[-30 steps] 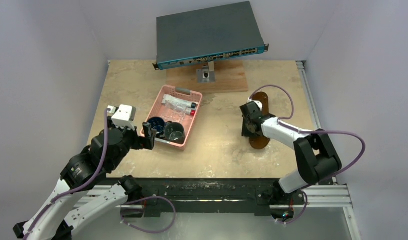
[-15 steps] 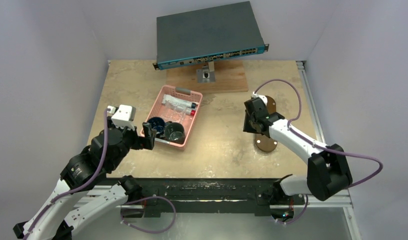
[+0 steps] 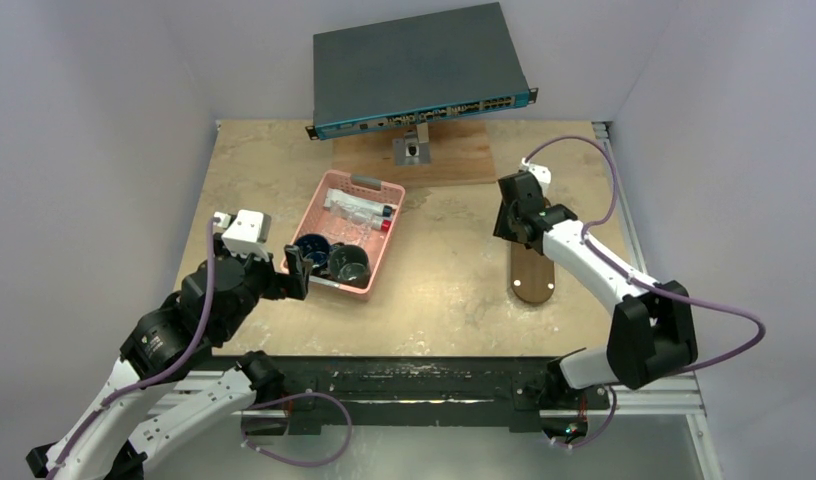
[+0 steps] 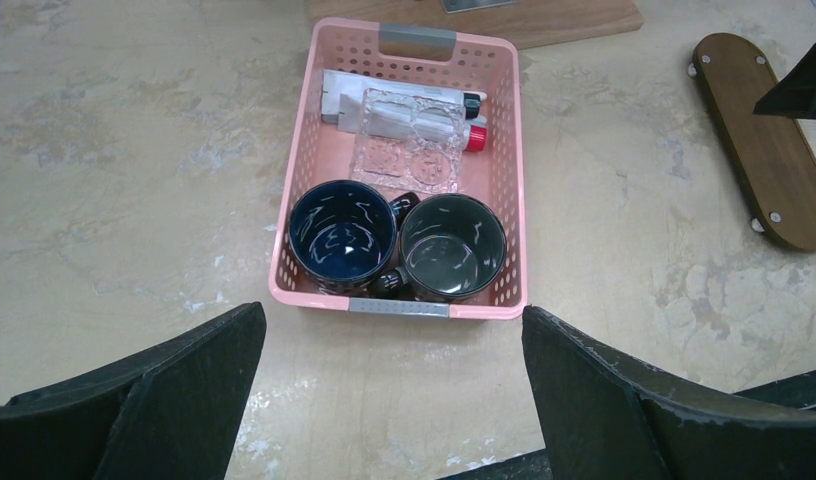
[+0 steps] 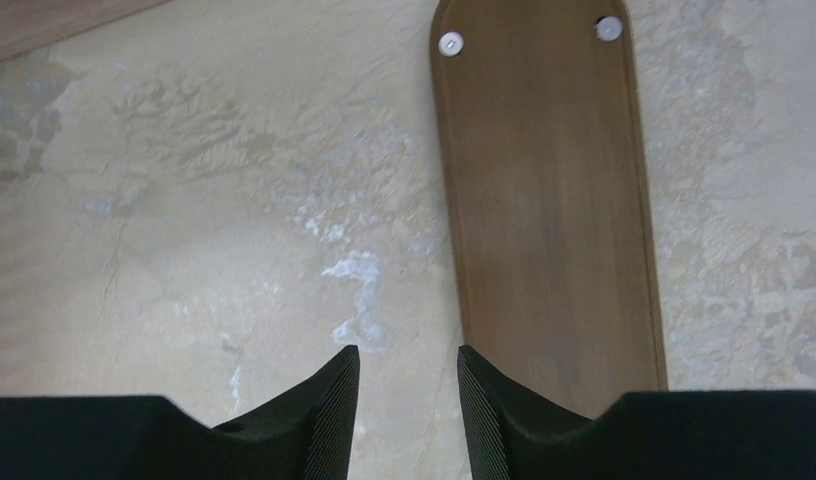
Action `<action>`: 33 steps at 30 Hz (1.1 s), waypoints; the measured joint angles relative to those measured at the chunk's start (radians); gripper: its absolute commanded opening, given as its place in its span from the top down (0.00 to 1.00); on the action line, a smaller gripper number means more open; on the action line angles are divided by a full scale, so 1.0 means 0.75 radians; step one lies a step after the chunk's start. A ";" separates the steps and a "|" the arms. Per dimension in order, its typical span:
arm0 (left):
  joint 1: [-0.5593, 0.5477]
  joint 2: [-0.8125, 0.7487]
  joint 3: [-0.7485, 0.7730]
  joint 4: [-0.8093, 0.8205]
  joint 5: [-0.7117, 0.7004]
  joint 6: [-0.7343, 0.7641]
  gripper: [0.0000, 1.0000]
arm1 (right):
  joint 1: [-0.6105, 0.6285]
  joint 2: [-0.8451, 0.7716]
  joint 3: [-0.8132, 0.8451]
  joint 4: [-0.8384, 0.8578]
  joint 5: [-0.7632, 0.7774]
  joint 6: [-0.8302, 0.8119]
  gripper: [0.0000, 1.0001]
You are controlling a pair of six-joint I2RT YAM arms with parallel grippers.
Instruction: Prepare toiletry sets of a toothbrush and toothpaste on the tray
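The toiletry sets (image 4: 404,130) lie in clear wrapping at the far end of a pink basket (image 4: 517,170), also seen from above as a pale bundle (image 3: 356,210). The tray (image 3: 532,272) is a dark-brown board lying flat on the table at the right, with small pale studs showing on its upper face (image 5: 549,220). My right gripper (image 5: 404,352) hovers over the tray's left edge, open, nothing between its fingers. My left gripper (image 4: 392,310) stands wide open just short of the basket's near end (image 3: 299,272), holding nothing.
Two dark mugs (image 4: 342,235) (image 4: 452,245) fill the basket's near half. A grey network switch (image 3: 419,65) sits on a stand over a light wooden board (image 3: 414,160) at the back. The table's right edge has a metal rail (image 3: 619,200).
The right gripper has let go of the tray, opened wider and drawn back toward the far side. The tray now lies flat. The left arm has not moved.
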 measured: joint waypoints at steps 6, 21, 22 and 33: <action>0.000 -0.004 -0.008 -0.001 0.000 0.000 0.00 | -0.141 0.048 0.054 0.028 0.006 0.006 0.43; 0.000 -0.004 -0.012 0.000 0.003 0.000 0.00 | -0.499 0.271 0.206 0.159 -0.017 0.171 0.17; 0.000 -0.004 -0.013 -0.001 0.005 0.000 0.00 | -0.519 0.292 0.221 0.162 -0.020 0.187 0.14; 0.000 -0.002 -0.013 0.000 0.019 0.001 0.00 | -0.659 0.593 0.428 0.151 -0.106 0.318 0.08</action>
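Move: The tray's middle lies about 9 cm to the right of the right hand, hardly 1 cm back and some 11 cm below; the tray runs lengthwise away from the base. The wooden plate stands about 30 cm ahead and 24 cm to that hand's left, and the pink basket 4 cm ahead and 43 cm left. From the left hand the tray is roughly 58 cm to the right, 15 cm ahead and 27 cm below. The right hand, clear of the table, swings about 16 cm to the right and 12 cm forward, crossing above the far half of the tray towards its far right corner, and after a slight rise sinks to end some 4 cm lower. On the way the wrist turns clockwise by some 35 degrees, so the fingers point out to the forward right, and they spread from less than half open to nearly wide, with no touch on the tray to be seen. ##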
